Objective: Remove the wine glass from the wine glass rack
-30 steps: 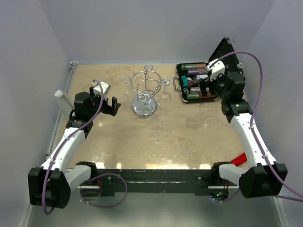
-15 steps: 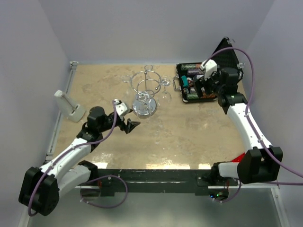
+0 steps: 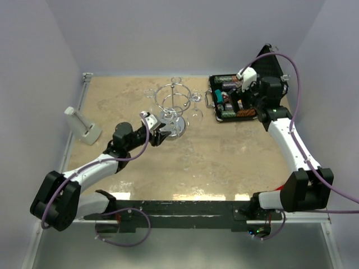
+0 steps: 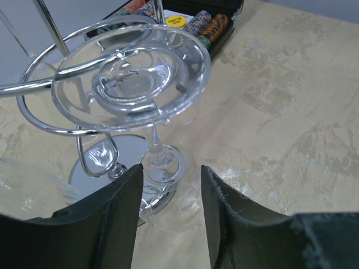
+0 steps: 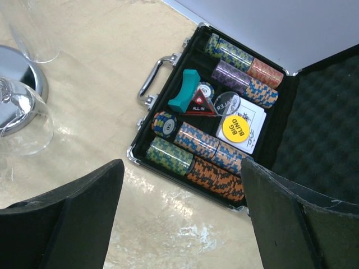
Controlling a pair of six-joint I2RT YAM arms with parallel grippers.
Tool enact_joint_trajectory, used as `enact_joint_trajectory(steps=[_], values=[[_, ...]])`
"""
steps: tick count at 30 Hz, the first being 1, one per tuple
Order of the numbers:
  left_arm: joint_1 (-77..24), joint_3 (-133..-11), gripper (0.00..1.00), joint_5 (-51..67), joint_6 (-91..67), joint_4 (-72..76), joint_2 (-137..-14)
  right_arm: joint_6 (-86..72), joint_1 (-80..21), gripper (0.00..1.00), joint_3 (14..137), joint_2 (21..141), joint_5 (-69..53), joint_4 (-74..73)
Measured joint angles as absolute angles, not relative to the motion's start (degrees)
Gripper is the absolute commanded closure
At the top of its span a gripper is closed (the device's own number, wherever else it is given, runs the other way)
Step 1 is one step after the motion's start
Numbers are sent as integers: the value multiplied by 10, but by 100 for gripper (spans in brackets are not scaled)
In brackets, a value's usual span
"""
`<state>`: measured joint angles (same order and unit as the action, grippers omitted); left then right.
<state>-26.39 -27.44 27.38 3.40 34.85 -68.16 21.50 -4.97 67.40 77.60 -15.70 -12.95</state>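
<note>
The chrome wine glass rack (image 3: 171, 106) stands at the back centre of the table, and its top ring (image 4: 33, 120) fills the upper left of the left wrist view. A clear wine glass (image 4: 152, 150) hangs upside down from that ring, foot up and bowl down. My left gripper (image 3: 161, 135) (image 4: 171, 168) is low at the front of the rack. Its jaws stand partly apart, one on each side of the bowl, and a gap shows at the right finger (image 4: 224, 213). My right gripper (image 3: 236, 101) (image 5: 182, 165) is open and empty above the table beside the case.
An open black case of poker chips (image 3: 229, 98) (image 5: 219, 140) lies at the back right. More glasses hang on the rack (image 3: 196, 114) (image 5: 22, 123). A white block (image 3: 82, 126) sits by the left edge. A red item (image 3: 283, 188) lies front right.
The left arm has swung from the left side over to the rack, and its jaws have narrowed around the hanging glass's bowl. The right arm has shifted slightly back by the case.
</note>
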Motion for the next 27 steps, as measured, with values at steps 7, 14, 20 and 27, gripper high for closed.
enact_joint_trajectory(steps=[7, 14, 20, 27], values=[[-264, -306, 57, 272, 21, 388, -741, 215, -50, 12, 679, 776, -145, -133], [-264, -318, 64, 272, 20, 416, -772, 215, -50, 11, 688, 776, -140, -133], [-264, -333, 84, 278, 21, 427, -789, 217, -50, 11, 688, 776, -131, -134], [-264, -340, 100, 288, 20, 423, -792, 217, -49, 11, 688, 768, -126, -138]])
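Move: The wine glass I want hangs upside down at the near side of the rack, its stem only about 3 cm ahead of my left hand and 2 cm to the right, the glass's middle some 4 cm below. The rack's post stands about 12 cm ahead and 3 cm to the right. The right glass hangs about 12 cm ahead and 12 cm right, the left glass 12 cm ahead and 5 cm left. From my right hand, the wanted glass lies roughly 28 cm left, 9 cm back and 11 cm lower. With its fingers half open, I slide my left hand forward and to the right, about 4 cm in all, bringing them in under the glass's upturned foot and around its stem. Slowing over the last stretch, I rise barely a centimetre and close the fingers, pinching the stem just below the foot; the wrist hardly turns. ##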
